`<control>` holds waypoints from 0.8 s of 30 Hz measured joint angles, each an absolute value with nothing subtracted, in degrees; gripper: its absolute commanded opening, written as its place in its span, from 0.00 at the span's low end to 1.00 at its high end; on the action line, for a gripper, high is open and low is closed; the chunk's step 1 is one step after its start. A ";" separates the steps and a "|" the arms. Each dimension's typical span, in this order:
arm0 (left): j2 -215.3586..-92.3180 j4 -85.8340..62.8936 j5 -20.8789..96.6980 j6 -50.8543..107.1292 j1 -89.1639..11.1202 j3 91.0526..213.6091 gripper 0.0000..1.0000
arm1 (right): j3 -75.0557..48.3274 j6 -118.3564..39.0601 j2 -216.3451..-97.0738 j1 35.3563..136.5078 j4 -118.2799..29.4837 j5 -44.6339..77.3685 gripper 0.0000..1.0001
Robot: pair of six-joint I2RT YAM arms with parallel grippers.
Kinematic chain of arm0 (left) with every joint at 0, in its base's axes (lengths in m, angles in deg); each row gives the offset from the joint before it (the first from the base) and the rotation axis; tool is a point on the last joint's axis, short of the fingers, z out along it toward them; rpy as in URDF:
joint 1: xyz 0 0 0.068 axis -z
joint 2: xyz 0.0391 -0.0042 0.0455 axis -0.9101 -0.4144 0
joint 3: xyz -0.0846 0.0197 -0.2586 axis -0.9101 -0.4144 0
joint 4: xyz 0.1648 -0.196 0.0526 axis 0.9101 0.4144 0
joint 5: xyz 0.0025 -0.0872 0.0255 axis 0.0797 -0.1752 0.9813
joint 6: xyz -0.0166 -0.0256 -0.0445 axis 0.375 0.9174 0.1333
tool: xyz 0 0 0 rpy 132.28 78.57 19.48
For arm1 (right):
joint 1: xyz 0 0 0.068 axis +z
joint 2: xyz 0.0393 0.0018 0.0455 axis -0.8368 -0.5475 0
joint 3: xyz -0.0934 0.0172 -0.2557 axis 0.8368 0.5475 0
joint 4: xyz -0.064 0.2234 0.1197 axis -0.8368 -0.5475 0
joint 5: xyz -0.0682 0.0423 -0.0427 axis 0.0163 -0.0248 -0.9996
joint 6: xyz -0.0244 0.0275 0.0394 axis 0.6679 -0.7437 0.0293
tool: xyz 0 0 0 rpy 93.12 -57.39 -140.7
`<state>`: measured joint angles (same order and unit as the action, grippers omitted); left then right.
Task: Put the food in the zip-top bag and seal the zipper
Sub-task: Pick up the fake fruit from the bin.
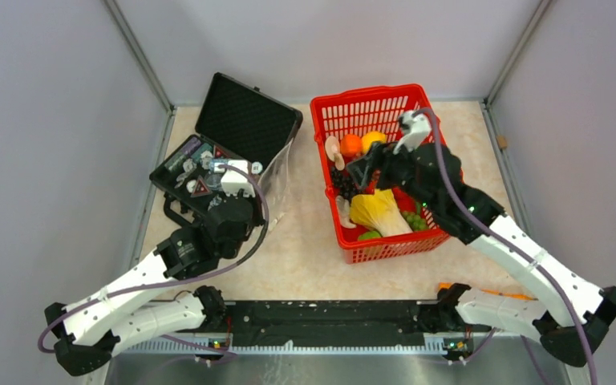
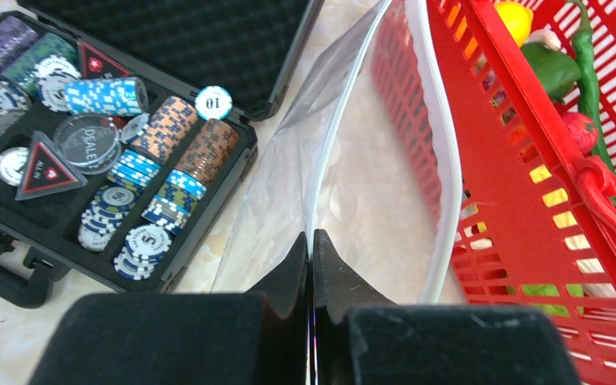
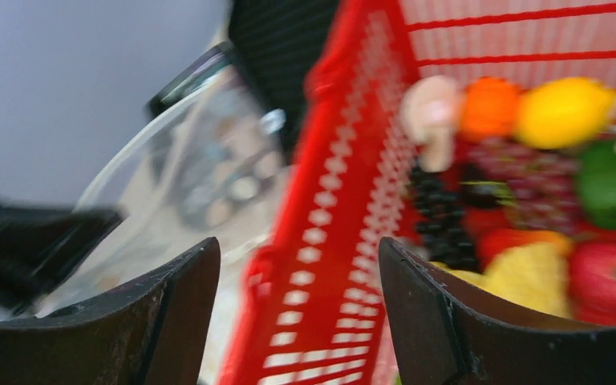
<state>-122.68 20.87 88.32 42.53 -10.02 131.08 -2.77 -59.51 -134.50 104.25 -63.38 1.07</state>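
The clear zip-top bag (image 2: 345, 184) stands between the black case and the red basket, its mouth spread open. My left gripper (image 2: 311, 241) is shut on the near edge of the mouth, pinching the whitish zipper (image 2: 443, 160) strip. The food lies in the basket: a white mushroom (image 3: 429, 116), an orange (image 3: 489, 104), a yellow lemon (image 3: 565, 112), a green pepper (image 3: 613, 184), dark grapes (image 3: 441, 216), a red fruit (image 3: 609, 281) and a pale cabbage (image 1: 381, 212). My right gripper (image 3: 297, 273) hangs open over the basket's left wall with nothing between its fingers. That view is blurred.
A red mesh basket (image 1: 369, 100) sits right of centre. An open black case (image 1: 245, 116) with poker chips (image 2: 120, 152) lies at the left, its lid raised. Grey enclosure walls close in the table on three sides.
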 measured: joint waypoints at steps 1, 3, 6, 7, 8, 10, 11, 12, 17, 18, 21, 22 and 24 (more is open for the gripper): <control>-122.73 21.13 87.75 42.71 -9.93 131.06 0.00 | -2.66 -59.16 -133.65 101.36 -64.29 -0.25 0.71; -123.01 21.48 86.70 43.39 -9.82 131.06 0.00 | -2.66 -58.02 -133.15 96.07 -66.44 -1.69 0.71; -123.18 21.42 85.44 44.31 -9.80 130.55 0.00 | -2.66 -56.17 -135.22 90.06 -69.69 -1.03 0.69; -123.18 21.35 85.13 44.57 -9.80 130.18 0.00 | -2.66 -55.66 -136.36 88.66 -70.26 -0.40 0.69; -123.18 21.07 84.72 44.85 -9.78 129.53 0.00 | -2.61 -55.18 -137.89 87.09 -70.79 0.32 0.69; -123.18 20.89 84.21 45.16 -9.78 128.24 0.00 | -2.57 -54.40 -141.32 84.38 -71.40 1.70 0.70; -123.18 20.76 83.97 45.20 -9.78 127.65 0.00 | -2.57 -54.05 -143.33 83.31 -71.42 2.18 0.70; -123.18 20.63 83.71 45.22 -9.78 127.14 0.00 | -2.57 -53.85 -144.82 82.74 -71.38 2.31 0.70; -123.18 19.54 82.79 45.14 -9.67 125.42 0.00 | -3.46 -52.73 -153.01 81.34 -70.61 2.38 0.70; -123.18 19.21 82.66 45.09 -9.67 125.20 0.00 | -4.62 -52.25 -155.22 81.27 -70.52 2.64 0.71; -123.18 18.21 82.33 45.00 -9.67 124.54 0.00 | -7.99 -49.76 -160.75 81.10 -68.34 4.91 0.72; -123.18 17.86 82.14 44.98 -9.67 124.35 0.00 | -8.47 -48.67 -161.89 81.03 -67.00 5.96 0.72; -123.18 17.16 81.74 44.96 -9.67 124.00 0.00 | -8.69 -47.03 -163.20 81.03 -64.16 7.51 0.72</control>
<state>-123.18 17.16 81.74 44.96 -9.67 124.00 -8.69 -47.03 -163.20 81.03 -64.16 7.51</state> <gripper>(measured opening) 0.001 0.721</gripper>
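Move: The orange, which my open right hand seems bound for, lies about 21 cm ahead, 3 cm to the right and some 29 cm below. Around it, counted from this hand: the lemon 22 cm ahead and 11 cm right, the mushroom 20 cm ahead and 2 cm left, the red grapes 15 cm ahead and 10 cm right, all about as low. From my left hand, the orange is roughly 20 cm ahead, 34 cm right and 22 cm below. I swing my right hand away from the bag, rightwards and forward over the basket, then dive forward and down, about 15 cm each way in all, before levelling out and easing a little back left towards the orange. The fingers stay open while tipping more steeply downward. My left hand keeps its pinch on the bag's edge and sinks about 5 cm, drifting slightly right. ##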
